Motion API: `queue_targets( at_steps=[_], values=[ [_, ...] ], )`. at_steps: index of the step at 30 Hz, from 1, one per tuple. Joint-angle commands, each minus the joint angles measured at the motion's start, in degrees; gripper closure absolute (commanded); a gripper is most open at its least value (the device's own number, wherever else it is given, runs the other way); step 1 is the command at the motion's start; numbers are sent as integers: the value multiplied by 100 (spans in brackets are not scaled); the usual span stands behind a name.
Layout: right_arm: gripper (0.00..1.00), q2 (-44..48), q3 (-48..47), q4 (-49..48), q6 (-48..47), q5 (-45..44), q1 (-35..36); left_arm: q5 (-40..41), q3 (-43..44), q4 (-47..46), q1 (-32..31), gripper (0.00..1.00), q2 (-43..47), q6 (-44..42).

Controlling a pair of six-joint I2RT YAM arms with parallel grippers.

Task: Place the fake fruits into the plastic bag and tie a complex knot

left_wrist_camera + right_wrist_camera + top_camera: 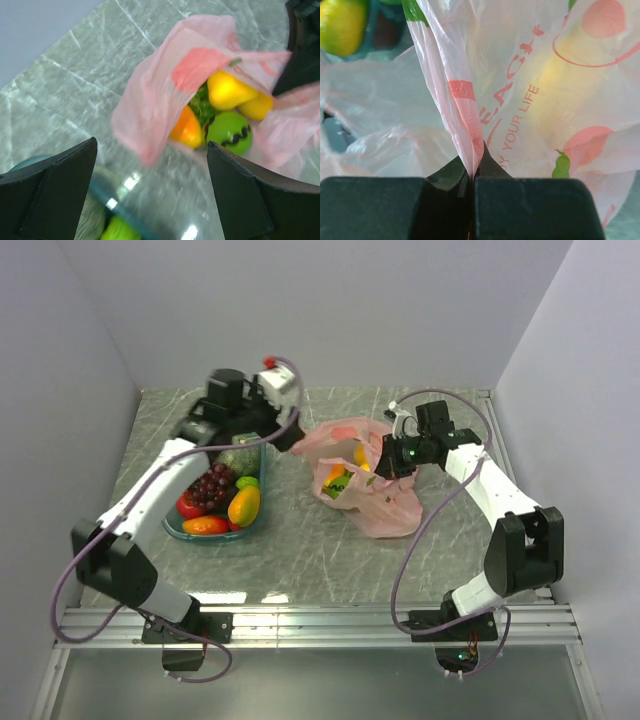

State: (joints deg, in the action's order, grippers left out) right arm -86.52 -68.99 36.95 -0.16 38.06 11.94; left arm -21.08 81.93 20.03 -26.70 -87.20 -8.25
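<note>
The pink plastic bag [378,502] lies open at mid-table with fake fruits in its mouth. In the left wrist view I look into the bag [150,95] and see a yellow mango [227,90], an orange piece [187,129], a green apple [231,132] and green grapes [200,106]. My left gripper [290,438] hovers open and empty between tray and bag, its jaws [152,195] wide apart. My right gripper [386,462] is shut on a gathered fold of the bag's rim [466,130], holding it up. No knot shows.
A teal tray [215,538] left of the bag holds purple grapes [210,485], a yellow-orange mango [244,505], red pieces [204,525] and green fruit [247,482]. Its rim [107,199] runs under my left fingers. Walls close in on three sides.
</note>
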Motion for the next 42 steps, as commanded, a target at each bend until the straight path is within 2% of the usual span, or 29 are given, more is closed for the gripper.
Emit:
queue_targets(
  at_steps=[1, 3, 4, 5, 6, 10, 11, 14, 17, 21, 25, 28, 29, 31, 32, 33, 35, 36, 37, 39, 40, 42],
  values=[
    [100, -154, -465, 119, -589, -299, -122, -1639, 234, 1202, 602, 5, 186, -430],
    [100, -356, -755, 294, -747, -300, -131, -2310, 341, 2096, 727, 2, 124, -1123],
    [100, -400, -834, 313, -861, -291, -131, -2617, 315, 2301, 719, 1, 150, -1413],
    [100, -479, -957, 322, -915, -247, -131, -2568, 228, 2303, 684, 1, 220, -1651],
    [100, -506, -1028, 339, -985, -203, -131, -2394, 70, 1816, 649, 1, 404, -1549],
    [100, -664, -1406, 506, -1310, -194, -131, -1216, -510, 909, 552, 1, 467, -1530],
    [100, -717, -1520, 550, -1337, -194, -131, -814, -520, 784, 552, 1, 397, -1713],
    [100, -840, -1652, 629, -1407, -185, -131, -512, -538, 379, 561, 1, 46, -2178],
    [100, -910, -1635, 638, -1434, -177, -114, -774, -608, -6, 560, 1, -218, -2470],
    [100, -937, -1626, 673, -1460, -212, -87, -1632, -871, -596, 569, 1, -332, -2655],
    [100, -1024, -1705, 717, -1530, -290, -8, -2206, -767, -1053, 552, 1, -596, -2463],
    [100, -1095, -1811, 744, -1548, -273, 45, -2339, -400, -1028, 491, 14, -973, -2295],
    [100, -1112, -1820, 726, -1565, -264, 62, -2330, -275, -923, 464, 32, -1070, -2356],
    [99, -1147, -1846, 595, -1574, -361, 89, -2426, 119, -460, 446, 58, -1273, -2383],
    [98, -1183, -1942, 585, -1583, -405, 89, -2636, 278, -161, 446, 83, -1299, -2409],
    [96, -1209, -2004, 568, -1566, -536, 97, -2760, 549, 86, 446, 92, -1274, -2383],
    [86, -1201, -2266, 576, -1566, -729, 89, -2927, 683, 685, 420, 100, -1168, -2060],
    [81, -1148, -2329, 611, -1566, -817, 71, -2928, 658, 799, 394, 100, -994, -1910],
    [65, -939, -2373, 603, -1566, -966, 54, -2876, 588, 896, 315, 100, -896, -1769],
    [48, -578, -2268, 498, -1531, -1055, 36, -2526, 290, 871, 174, 100, -599, -1304],
    [36, -124, -2198, 428, -1504, -1090, 36, -2402, 184, 801, 43, 100, -510, -1128],
    [24, 362, -1935, 331, -1521, -1047, 45, -2208, -53, 599, -46, 100, -308, -627]
  ],
)
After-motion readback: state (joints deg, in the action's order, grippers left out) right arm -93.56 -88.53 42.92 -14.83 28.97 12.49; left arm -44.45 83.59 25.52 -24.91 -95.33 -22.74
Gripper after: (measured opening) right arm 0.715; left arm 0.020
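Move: The bag's left rim corner is about 9 cm below my open left hand, some 2 cm ahead and 2 cm to its right. The orange fruit in the bag is roughly 11 cm to that hand's right and 6 cm back; the fruit basket is some 18 cm to its left and 9 cm back. My right hand already grips the rim's right side; from it the left corner is about 21 cm to the left and 7 cm ahead, and the yellow fruit some 6 cm left and 4 cm ahead, lower down. I loop my open left hand left and back, then forward and down about 9 cm onto the bag's left rim corner, turning it some 25 degrees clockwise, pinch the plastic shut and start drawing it back and up. Meanwhile my right hand carries its part of the rim about 5 cm forward, holds there, then opens its fingers and rises as it lets go. ##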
